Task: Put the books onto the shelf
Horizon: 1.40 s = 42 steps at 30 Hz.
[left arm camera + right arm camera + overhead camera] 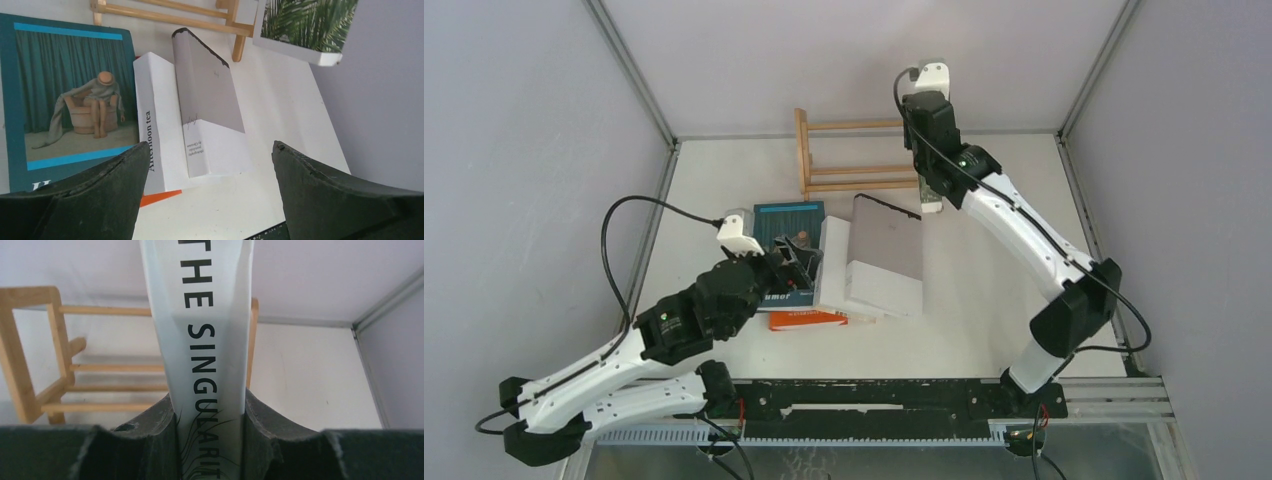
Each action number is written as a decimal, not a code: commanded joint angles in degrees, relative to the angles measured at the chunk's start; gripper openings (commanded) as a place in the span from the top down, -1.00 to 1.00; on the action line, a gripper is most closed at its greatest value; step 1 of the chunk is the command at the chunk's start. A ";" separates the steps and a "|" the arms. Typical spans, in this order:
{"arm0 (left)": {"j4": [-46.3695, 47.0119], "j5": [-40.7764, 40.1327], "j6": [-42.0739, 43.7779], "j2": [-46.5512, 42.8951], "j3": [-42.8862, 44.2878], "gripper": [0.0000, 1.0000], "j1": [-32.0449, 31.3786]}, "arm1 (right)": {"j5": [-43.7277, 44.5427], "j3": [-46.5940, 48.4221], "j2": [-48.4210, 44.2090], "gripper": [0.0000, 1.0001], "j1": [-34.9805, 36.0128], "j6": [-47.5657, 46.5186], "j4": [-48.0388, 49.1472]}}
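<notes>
The light-wood shelf (864,185) (170,17) (115,367) stands at the back of the table. At its right end my right gripper (931,195) (210,405) is shut on the spine of the white "The Singularity" book (205,330) (305,25), holding it upright above the table. The other books lie in a pile at mid-table: teal (789,215) (65,95), white "Afternoon tea" (834,265) (157,125), grey (886,240) (205,85) and orange (804,320) (160,197), which is mostly covered. My left gripper (794,255) (210,147) hovers open over the pile's near left, holding nothing.
Grey walls (544,150) close in the table (984,270) on the left, right and back. A black rail (874,395) with the arm bases runs along the near edge.
</notes>
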 commanded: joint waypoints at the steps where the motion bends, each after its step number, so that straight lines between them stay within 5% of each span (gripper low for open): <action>1: 5.90 2.51 3.62 -0.28 -2.96 -0.90 3.20 | -5.75 5.22 3.98 0.58 -3.18 -8.47 17.86; 11: 9.69 6.83 5.32 0.62 -6.02 -0.90 9.91 | -12.11 14.90 16.57 0.59 -8.20 -9.44 23.52; 42: 18.18 13.13 4.48 6.44 -9.66 -0.90 19.37 | -17.55 10.35 26.75 0.59 -14.96 -3.52 29.71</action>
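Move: The right hand already holds the Singularity book upright by its spine; its place, just inside the shelf's right end panel, lies about 20 cm ahead, level sideways, and some 25 cm below. On the table, the grey book lies some 7 cm left and 3 cm back, the Afternoon tea book some 15 cm left and 4 cm back, both about 31 cm below. From the empty left hand the shelf place is some 42 cm ahead, 23 cm right, 19 cm lower. Still pinching the Singularity book by its spine, the right hand carries it forward about 17 cm over the shelf's right end, then, from midway, sinks some 8 cm, easing nearly to a stop. Its fingers tip up about 10 degrees and partly back down. The left hand, open, eases about 7 cm forward and 5 cm down towards the books on the table. ##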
